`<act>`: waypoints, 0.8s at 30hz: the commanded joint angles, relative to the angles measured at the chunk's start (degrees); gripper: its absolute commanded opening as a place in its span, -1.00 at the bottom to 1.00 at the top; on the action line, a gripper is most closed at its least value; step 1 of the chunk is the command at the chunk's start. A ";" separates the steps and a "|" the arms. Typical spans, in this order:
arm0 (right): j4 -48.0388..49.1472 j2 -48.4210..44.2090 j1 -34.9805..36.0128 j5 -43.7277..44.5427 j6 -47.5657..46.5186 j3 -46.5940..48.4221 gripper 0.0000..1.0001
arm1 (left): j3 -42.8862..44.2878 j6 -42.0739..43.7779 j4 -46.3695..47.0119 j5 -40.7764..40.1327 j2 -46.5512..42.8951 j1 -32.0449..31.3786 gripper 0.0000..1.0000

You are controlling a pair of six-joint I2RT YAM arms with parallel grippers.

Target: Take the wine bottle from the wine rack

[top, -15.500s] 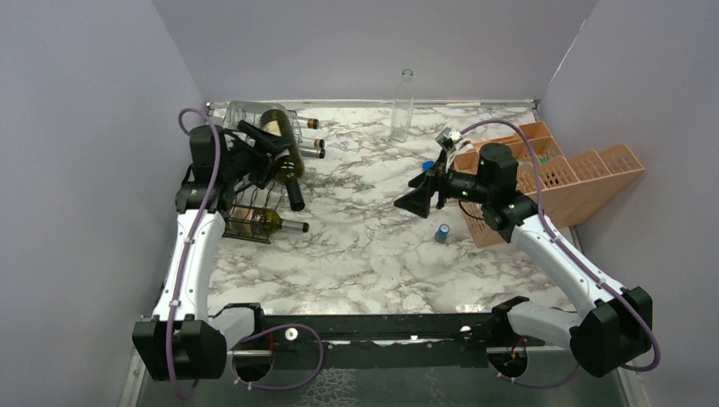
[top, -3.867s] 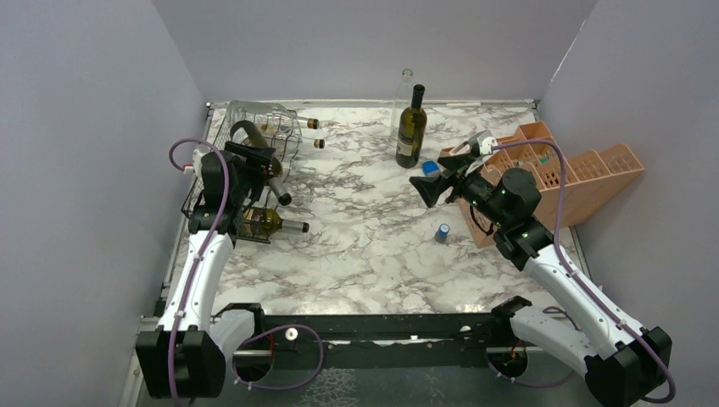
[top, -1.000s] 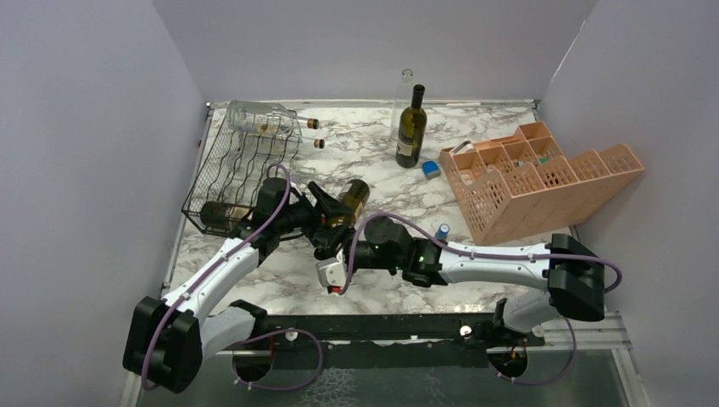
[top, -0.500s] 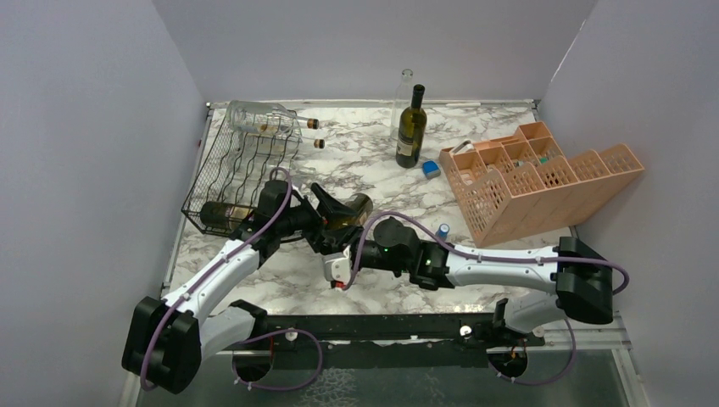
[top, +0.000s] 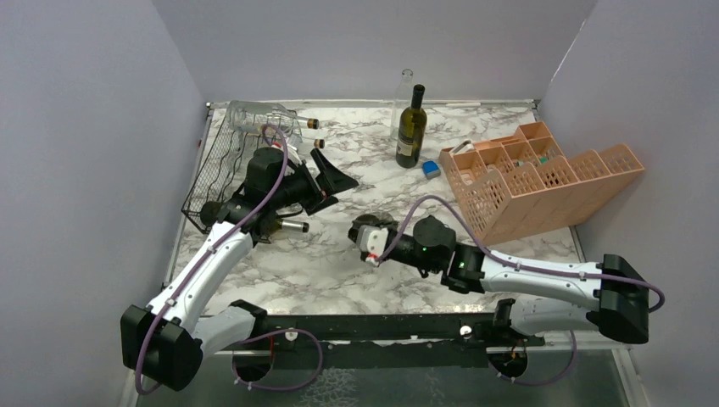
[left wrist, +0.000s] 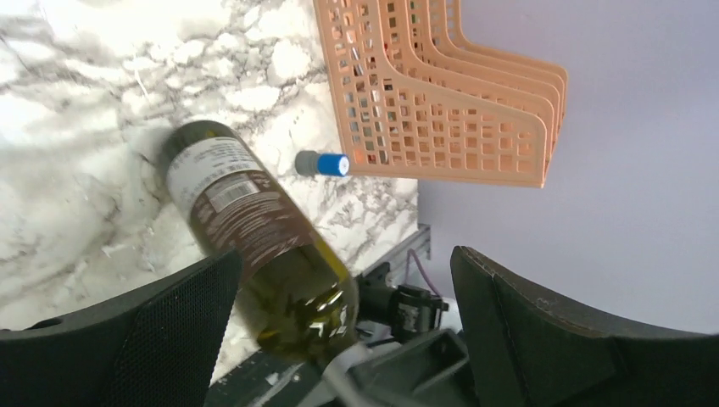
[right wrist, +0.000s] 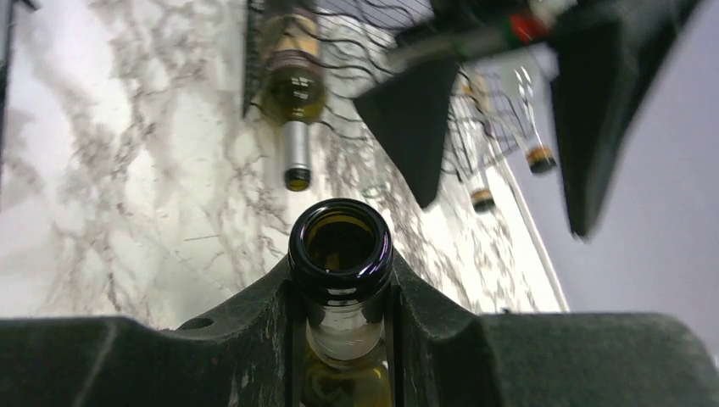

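Note:
The wine bottle (left wrist: 246, 220), green glass with a white and brown label, lies off the rack over the marble table (top: 322, 254). In the right wrist view its open mouth (right wrist: 340, 242) pokes out between the fingers. My right gripper (right wrist: 340, 284) is shut on the neck; from above that gripper (top: 366, 231) and its wrist hide most of the bottle. My left gripper (top: 326, 180) hangs open and empty, raised between bottle and rack. The black wire wine rack (top: 225, 161) stands at the back left and holds another green bottle (top: 280, 225) on its lowest tier.
A clear bottle (top: 254, 114) lies on top of the rack. A dark bottle (top: 411, 127) and a clear one (top: 404, 93) stand at the back. A salmon crate (top: 543, 182) sits right, with a blue cap (left wrist: 324, 163) beside it.
My left gripper has opened, let go of the bottle and pulled back up toward the rack. My right gripper has shut on the bottle's neck and carried it to the right.

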 commanded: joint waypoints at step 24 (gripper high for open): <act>8.69 11.06 -39.48 -3.18 34.95 15.63 -0.73 | 6.85 24.20 -9.78 -11.60 -5.60 0.19 0.99</act>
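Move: The right hand holds the neck of the wine bottle. The standing dark bottle towards which it is taken lies about 33 cm ahead and 14 cm right, its middle 11 cm below the hand. The clear bottle stands some 6 cm beyond that one, 2 cm to its left; the blue block lies 2 cm nearer, 7 cm to its right. From the left hand, the silver-necked rack bottle is about 3 cm ahead, 22 cm left, and the standing dark bottle 25 cm ahead, 19 cm right. Still pinching the wine bottle by its neck, the right hand sweeps it forward and to the right towards the standing dark bottle, some 25 cm in all and rising slightly, while the wrist swings about 40 degrees clockwise. The empty left hand, fingers staying wide open, drifts about 4 cm left towards the rack, rising and then sinking again as its wrist tilts and rolls. ##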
